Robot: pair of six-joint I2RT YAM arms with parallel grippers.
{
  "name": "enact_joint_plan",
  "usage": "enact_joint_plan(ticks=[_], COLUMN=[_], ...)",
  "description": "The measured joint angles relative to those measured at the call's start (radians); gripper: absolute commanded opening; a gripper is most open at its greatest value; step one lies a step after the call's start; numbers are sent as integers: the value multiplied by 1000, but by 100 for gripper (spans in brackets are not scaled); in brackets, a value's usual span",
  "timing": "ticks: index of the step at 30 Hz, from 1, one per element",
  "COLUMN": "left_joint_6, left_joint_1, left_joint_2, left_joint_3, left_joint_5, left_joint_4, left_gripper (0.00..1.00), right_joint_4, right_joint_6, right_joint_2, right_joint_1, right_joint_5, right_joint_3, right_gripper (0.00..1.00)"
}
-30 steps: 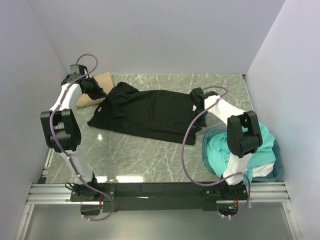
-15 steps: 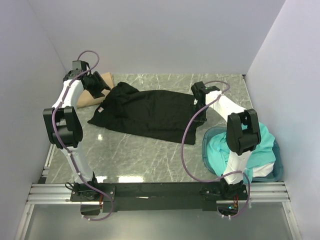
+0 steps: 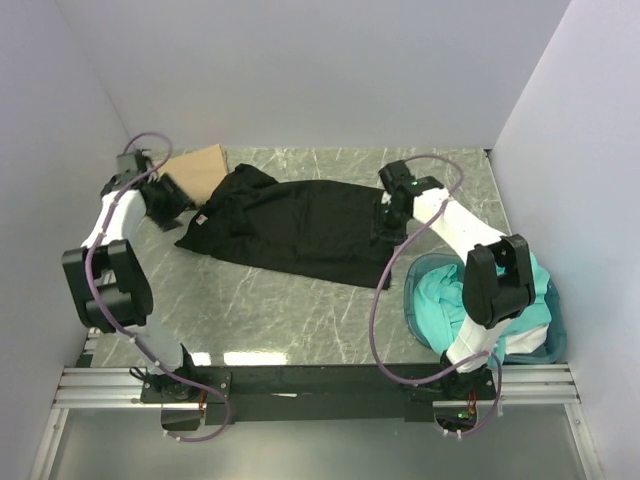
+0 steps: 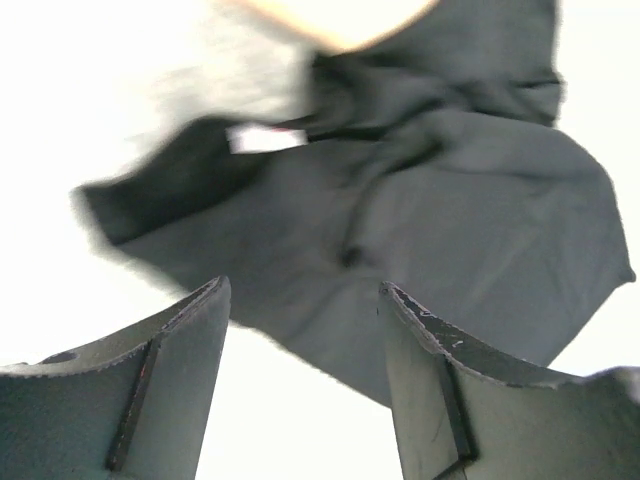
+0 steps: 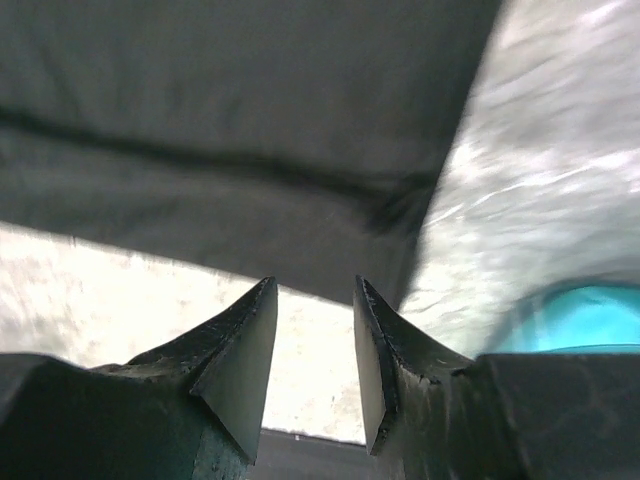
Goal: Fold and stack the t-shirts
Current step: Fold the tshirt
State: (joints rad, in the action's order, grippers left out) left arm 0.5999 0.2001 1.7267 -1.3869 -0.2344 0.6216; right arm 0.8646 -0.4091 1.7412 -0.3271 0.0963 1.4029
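A black t-shirt [image 3: 290,225] lies spread across the middle of the marble table, its left end bunched. My left gripper [image 3: 168,203] hovers just off that left end, open, with nothing between its fingers; in the left wrist view the gripper [image 4: 303,288] looks onto the black cloth [image 4: 430,200]. My right gripper [image 3: 385,215] is over the shirt's right edge, also open and empty. In the right wrist view the gripper [image 5: 314,283] sits above the shirt's hem [image 5: 250,120]. A tan-brown t-shirt [image 3: 195,165] lies at the back left. Teal t-shirts [image 3: 450,295] are heaped at the right.
The teal shirts fill a round translucent blue tub [image 3: 412,300] at the front right, also showing in the right wrist view [image 5: 570,315]. White walls close in the table on three sides. A black rail [image 3: 320,380] with the arm bases runs along the near edge.
Both grippers have opened and let go of the black shirt. The left arm has swung left and nearer, off the shirt's end. The right gripper has shifted slightly farther back.
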Motion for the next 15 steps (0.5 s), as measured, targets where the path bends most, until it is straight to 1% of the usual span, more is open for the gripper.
enact_joint_plan(ticks=[3,5,8,15], left_joint_6=[-10,-14,-18,-23], left_joint_1=[72,90,85,77], left_joint_2=[-39,-41,-41,-40], left_joint_3=[93,118,146,198], left_joint_5=[-3,-6,-19,-11], left_joint_4=[-4,-6,-14,-11], left_gripper=[66,66,66,66], right_joint_4=[-22,-49,-74,-137], right_joint_6=[0,-2,-5,-13], right_joint_2=[-9,-9,2,63], right_joint_1=[-53,-85,-105,-104], right_joint_5=[27,51,83,112], right_joint_3=[-50,-84,-117,-144], right_gripper=[44,44,44,44])
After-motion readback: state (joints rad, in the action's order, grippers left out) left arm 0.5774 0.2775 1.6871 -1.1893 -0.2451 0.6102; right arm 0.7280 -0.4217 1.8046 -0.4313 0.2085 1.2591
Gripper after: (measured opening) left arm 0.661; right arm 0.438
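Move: The black t-shirt's near left corner lies roughly 5 cm left of the left gripper, 2 cm back and 11 cm down; its white label is about 4 cm ahead and level sideways, and the cardboard some 13 cm ahead, both at about that depth. From the right gripper, the shirt's near edge by its right end is some 9 cm back, straight in line and 9 cm below; the basket's middle stands about 14 cm back and 25 cm right. Bring both open, empty grippers down over the t-shirt's near side. Draw the left one back about 5 cm and sink it as far, tipping its fingers slightly more downward above the shirt's left end. Swing the right one left and back first, then lower it almost straight towards the near edge, about 5 cm down in all; keep both sets of fingers still open. ##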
